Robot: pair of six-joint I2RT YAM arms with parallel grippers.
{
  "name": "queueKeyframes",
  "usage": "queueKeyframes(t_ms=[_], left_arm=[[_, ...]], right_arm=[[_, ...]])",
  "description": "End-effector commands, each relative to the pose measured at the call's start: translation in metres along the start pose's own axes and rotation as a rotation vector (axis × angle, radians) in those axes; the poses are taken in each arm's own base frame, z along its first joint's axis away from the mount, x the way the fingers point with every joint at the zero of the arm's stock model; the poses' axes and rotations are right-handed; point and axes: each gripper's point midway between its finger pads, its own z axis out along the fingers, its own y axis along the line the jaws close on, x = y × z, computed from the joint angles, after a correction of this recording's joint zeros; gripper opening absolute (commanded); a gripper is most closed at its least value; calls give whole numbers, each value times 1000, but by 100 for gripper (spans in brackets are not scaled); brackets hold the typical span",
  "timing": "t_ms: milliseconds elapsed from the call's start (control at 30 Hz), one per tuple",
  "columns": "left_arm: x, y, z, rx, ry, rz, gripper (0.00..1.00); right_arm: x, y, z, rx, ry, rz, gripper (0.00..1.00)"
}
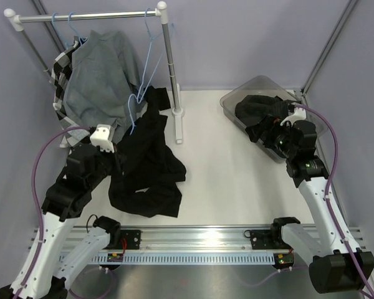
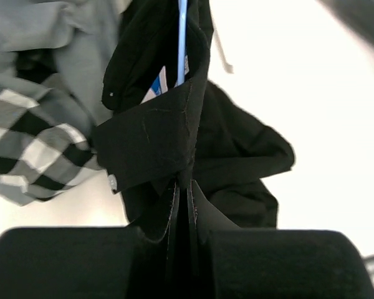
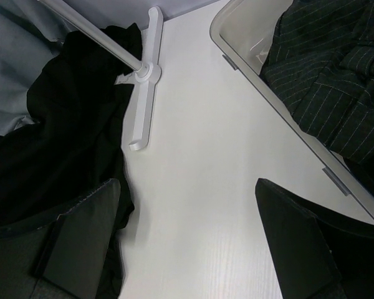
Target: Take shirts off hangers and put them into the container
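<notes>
A black shirt (image 1: 146,168) is on a light-blue hanger (image 1: 139,99) off the rack, and its lower part is heaped on the table. My left gripper (image 1: 117,154) is shut on a fold of this shirt (image 2: 156,134) just below the collar. In the left wrist view the gripper (image 2: 187,190) pinches the cloth, with the hanger wire (image 2: 182,37) and a white label (image 2: 157,88) above it. A second dark shirt (image 1: 258,112) lies in the container (image 1: 234,99). My right gripper (image 1: 269,136) is open and empty beside the tub, over bare table (image 3: 187,237). The container rim (image 3: 271,84) and the shirt in it (image 3: 324,68) show to its right.
A grey shirt (image 1: 96,81) and a black-and-white checked shirt (image 1: 63,71) hang on the white rack (image 1: 81,15), along with further blue hangers (image 1: 151,37). The rack's post and foot (image 1: 176,115) stand between the heaped shirt and the tub. The same foot (image 3: 143,106) shows in the right wrist view.
</notes>
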Motion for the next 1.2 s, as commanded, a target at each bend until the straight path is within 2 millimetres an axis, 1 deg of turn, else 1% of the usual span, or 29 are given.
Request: queueKeyframes(t_ms=[0, 167, 267, 300, 367, 400, 433, 500, 567, 600, 633, 667, 700, 733, 767, 800, 833, 867, 900, 933, 967, 1000, 1033, 1067, 1100, 1133, 1167], left_arm=[[-13, -33, -19, 199, -59, 19, 0], [-17, -45, -32, 277, -93, 54, 0], [-24, -42, -35, 260, -118, 70, 0], [-24, -45, -36, 281, -118, 84, 0], [-31, -54, -38, 327, -116, 89, 0], [-31, -63, -39, 375, -106, 91, 0], [-35, -68, -34, 399, -98, 89, 0], [-44, -80, -38, 458, -107, 87, 0], [-59, -92, -39, 504, -127, 86, 0], [-63, -97, -39, 527, -132, 89, 0], [-70, -101, -39, 542, -147, 91, 0], [-72, -107, -33, 560, -131, 91, 0], [-80, -112, -35, 576, -144, 96, 0], [-86, -116, -34, 586, -154, 102, 0], [-85, -127, -30, 615, -134, 121, 0], [-90, -130, -26, 598, -142, 131, 0], [-104, -136, -31, 602, -178, 149, 0], [-104, -146, -23, 597, -163, 177, 0], [-120, -152, -30, 602, -202, 189, 0], [-125, -159, -30, 614, -206, 196, 0], [-131, -161, -28, 609, -214, 197, 0], [-137, -165, -21, 607, -209, 197, 0], [-149, -168, -26, 608, -241, 196, 0], [-155, -168, -25, 599, -253, 197, 0], [-159, -171, -21, 600, -259, 199, 0], [-163, -172, -23, 605, -271, 202, 0], [-164, -174, -23, 611, -271, 201, 0]], right_arm=[[-6, 8, 3, -37, -26, -39, 99], [-7, 19, 1, -78, -33, -72, 99], [-7, 27, 0, -103, -32, -105, 99], [-4, 33, 0, -124, -26, -119, 99], [-8, 46, -3, -163, -31, -156, 100], [-3, 56, -5, -192, -16, -174, 99], [-9, 63, -7, -210, -26, -204, 99], [-7, 79, -10, -249, -13, -233, 99], [-14, 93, -14, -287, -23, -266, 99], [-16, 106, -18, -319, -24, -282, 99], [-19, 112, -20, -332, -33, -304, 99], [-20, 118, -19, -340, -27, -315, 99], [-32, 131, -25, -361, -48, -331, 99], [-32, 141, -24, -378, -41, -351, 99], [-35, 149, -25, -392, -43, -364, 99], [-38, 157, -27, -404, -41, -374, 99], [-49, 175, -30, -435, -60, -391, 98], [-53, 183, -32, -445, -61, -401, 98], [-70, 198, -40, -472, -102, -420, 98], [-68, 209, -38, -492, -89, -430, 98], [-71, 215, -38, -496, -89, -437, 98], [-85, 226, -45, -514, -119, -440, 98], [-84, 230, -40, -516, -106, -441, 98], [-87, 232, -40, -514, -104, -438, 98], [-94, 237, -42, -520, -119, -436, 98], [-94, 239, -39, -520, -115, -435, 97], [-94, 242, -40, -530, -120, -436, 97]])
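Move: My left hand still grips the black shirt by its near shoulder, with the hanger inside. The collar is about 12 cm ahead of that hand and 4 cm to its right. My empty right hand is roughly 45 cm to the left hand's right and 11 cm farther out. The rack post's foot stands about 27 cm ahead, 17 cm right. From my right hand the collar lies some 40 cm left, level ahead; the container is 14 cm ahead, 6 cm right and about 20 cm below. I bring both hands together over the table: my left eases back a little, then carries the gripped shirt about 15 cm right and 13 cm up, turning some 35 degrees clockwise. After a brief pause my right, wide open, swings 16 cm left towards the shirt's far shoulder and climbs about 20 cm, tipping its fingers upward and turning counter-clockwise; it hasn't closed. ##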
